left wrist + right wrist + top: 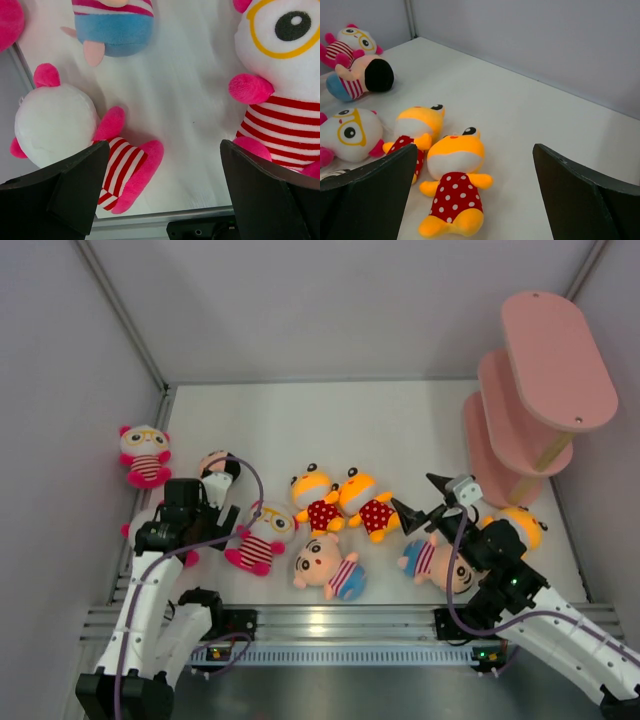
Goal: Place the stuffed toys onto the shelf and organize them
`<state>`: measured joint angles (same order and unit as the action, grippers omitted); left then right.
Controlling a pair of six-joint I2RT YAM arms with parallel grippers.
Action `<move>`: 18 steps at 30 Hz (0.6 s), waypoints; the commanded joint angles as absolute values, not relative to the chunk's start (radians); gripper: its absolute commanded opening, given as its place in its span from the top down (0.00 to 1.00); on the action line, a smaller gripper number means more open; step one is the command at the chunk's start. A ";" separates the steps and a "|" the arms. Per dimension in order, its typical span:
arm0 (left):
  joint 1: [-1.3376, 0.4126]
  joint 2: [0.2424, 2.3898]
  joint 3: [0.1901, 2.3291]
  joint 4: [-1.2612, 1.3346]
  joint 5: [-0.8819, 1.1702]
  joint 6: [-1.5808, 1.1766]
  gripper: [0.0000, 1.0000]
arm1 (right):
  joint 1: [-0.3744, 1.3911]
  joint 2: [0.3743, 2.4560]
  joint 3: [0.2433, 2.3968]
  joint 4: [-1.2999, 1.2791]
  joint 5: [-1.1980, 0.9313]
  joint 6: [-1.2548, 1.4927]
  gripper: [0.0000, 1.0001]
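Observation:
The pink three-tier shelf (545, 390) stands at the back right with bare boards. Several stuffed toys lie on the white table (300, 420). My left gripper (205, 525) is open and empty, low over the table between two white-pink striped toys (55, 125) (285, 85), with a blue boy toy (112, 25) beyond. My right gripper (422, 500) is open and empty, raised just right of two orange polka-dot toys (455, 185) (415, 130). Two more boy toys (330, 568) (437, 565) lie near the front. A third orange toy (522, 525) shows behind the right arm.
Another white-pink toy (146, 455) lies at the far left by the wall. Grey walls close the table on three sides. A metal rail (330, 625) runs along the near edge. The shelf's wooden post (545, 455) leans out at the right.

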<state>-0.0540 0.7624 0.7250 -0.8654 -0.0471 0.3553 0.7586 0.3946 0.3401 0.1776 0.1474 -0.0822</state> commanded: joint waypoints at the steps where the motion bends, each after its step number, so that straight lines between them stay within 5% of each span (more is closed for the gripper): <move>1: -0.048 0.765 0.718 -0.815 -0.061 0.347 0.02 | 0.776 0.406 0.376 0.225 0.147 -0.069 0.01; 9: -0.049 0.880 0.955 -0.845 -0.219 0.348 0.02 | 0.773 0.465 0.439 0.176 0.156 -0.055 0.01; 18: -0.020 1.270 1.337 -0.968 -0.479 0.374 0.02 | 0.775 0.580 0.500 0.193 0.118 -0.058 0.01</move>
<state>-0.0456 1.1854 1.2629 -0.9195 -0.3950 0.3511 0.7589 0.5598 0.4549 0.1574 0.1371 -0.0597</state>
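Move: Out towards the far-left corner lies the striped panda, about 15 cm ahead of the left hand, 13 cm to its left and some 8 cm below. At the same height, the dark-haired doll lies 12 cm ahead and 3 cm right, the near-left panda 3 cm back and 8 cm left, and the middle panda 3 cm back and 14 cm right. From the right hand, the far-left panda is roughly 12 cm ahead, 57 cm left and 21 cm below. Climbing about 11 cm, the empty left hand sweeps some 9 cm forward and 5 to 6 cm left, closing over the table on the far-left panda, well above the toys. The wrist swings counter-clockwise and its left side rises, each by about 15 degrees, fingers staying wide open. The open right hand edges a couple of centimetres left and forward. ##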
